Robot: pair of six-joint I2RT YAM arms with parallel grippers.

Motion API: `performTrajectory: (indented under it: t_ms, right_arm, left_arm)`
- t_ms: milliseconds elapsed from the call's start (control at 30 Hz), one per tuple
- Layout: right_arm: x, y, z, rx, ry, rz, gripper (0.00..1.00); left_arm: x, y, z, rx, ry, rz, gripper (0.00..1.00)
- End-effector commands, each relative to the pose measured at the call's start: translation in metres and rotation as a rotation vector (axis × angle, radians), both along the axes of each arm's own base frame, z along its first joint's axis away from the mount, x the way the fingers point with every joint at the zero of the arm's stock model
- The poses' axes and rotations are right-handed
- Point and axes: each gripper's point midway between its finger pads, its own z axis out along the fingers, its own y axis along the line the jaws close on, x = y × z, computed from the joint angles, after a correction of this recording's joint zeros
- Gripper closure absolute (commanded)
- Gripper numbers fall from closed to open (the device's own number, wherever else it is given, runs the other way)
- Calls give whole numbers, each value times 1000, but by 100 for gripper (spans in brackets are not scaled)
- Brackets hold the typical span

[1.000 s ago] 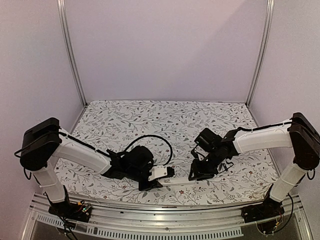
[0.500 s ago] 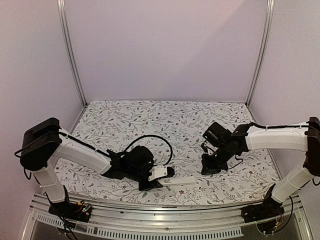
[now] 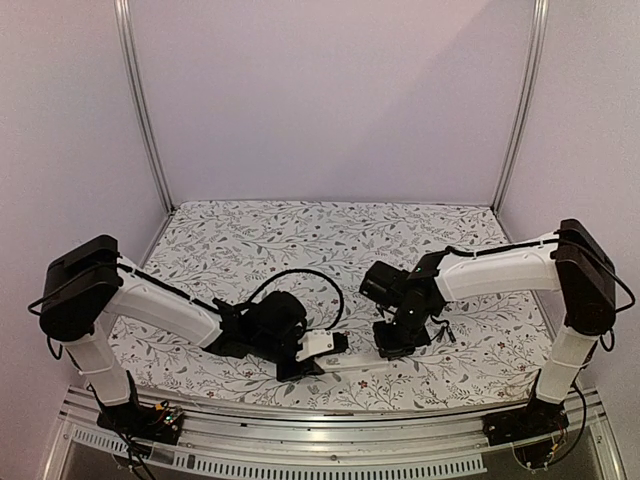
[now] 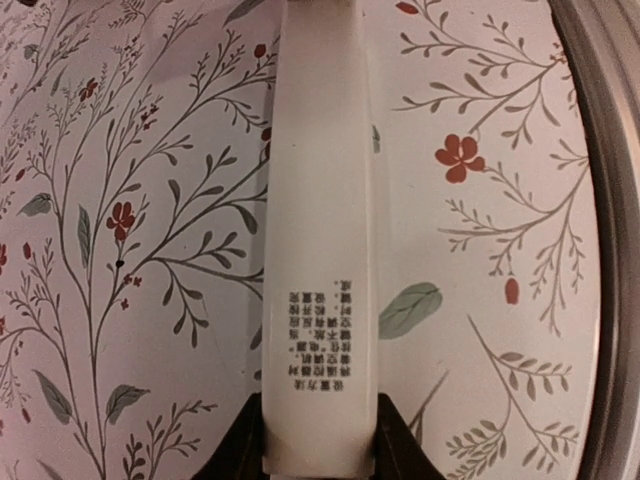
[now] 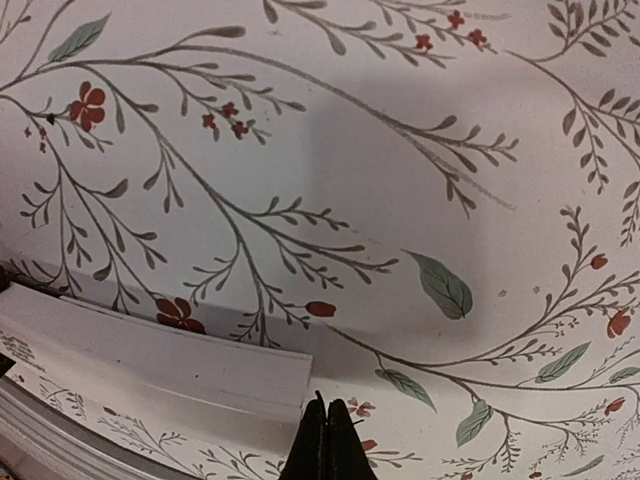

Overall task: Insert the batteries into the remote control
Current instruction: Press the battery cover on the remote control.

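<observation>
The remote control [image 4: 322,200] is a long white bar lying back side up on the flowered cloth, with a block of small printed text near its held end. My left gripper [image 4: 320,440] is shut on that end, one black finger on each side. In the top view the remote control [image 3: 355,363] points right from the left gripper [image 3: 312,352]. My right gripper [image 3: 392,346] hovers at its free end. The right gripper [image 5: 328,440] is shut with nothing between its fingers, just right of the remote control's corner [image 5: 200,365]. No batteries show in any view.
A metal rail [image 3: 330,415] runs along the table's near edge and shows as a grey band [image 4: 610,250] in the left wrist view. A black cable loop [image 3: 300,278] arches behind the left gripper. Upright frame posts [image 3: 145,110] stand at the back corners.
The right gripper has closed from partly open. It swung out to the right, then came back left to the remote's free end. The left arm and remote have not moved.
</observation>
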Motion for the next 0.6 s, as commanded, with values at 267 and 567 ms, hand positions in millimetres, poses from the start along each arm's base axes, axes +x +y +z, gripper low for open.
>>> performTrajectory:
  t_ms: [267, 567]
  right_arm:
    - [19, -4, 27, 83, -46, -43, 100]
    - [3, -68, 13, -61, -29, -101, 100]
  left_arm:
    - [-5, 4, -15, 31, 30, -2, 83]
    - [-4, 9, -13, 31, 40, 8, 82]
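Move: The right gripper, fingers already shut, has its tips at the right end of the remote control. The battery cover's middle is about 3 cm to its left, 1 cm back and 1 cm below. Two loose dark batteries lie roughly 12 cm to its right, 6 cm farther out and 2 cm lower. The left gripper already grips the remote's left end; from it the cover is about 9 cm to the right, 2 cm ahead and level. Sink the closed right fingertips about 1.5 cm against the remote control's right end to press the battery cover home. Then lift them some 4 cm and swing about 5 cm to the right, off the end and clear of the remote, drifting slightly forward during the lift. Keep the left gripper still, its hold on the remote's left end unchanged. ##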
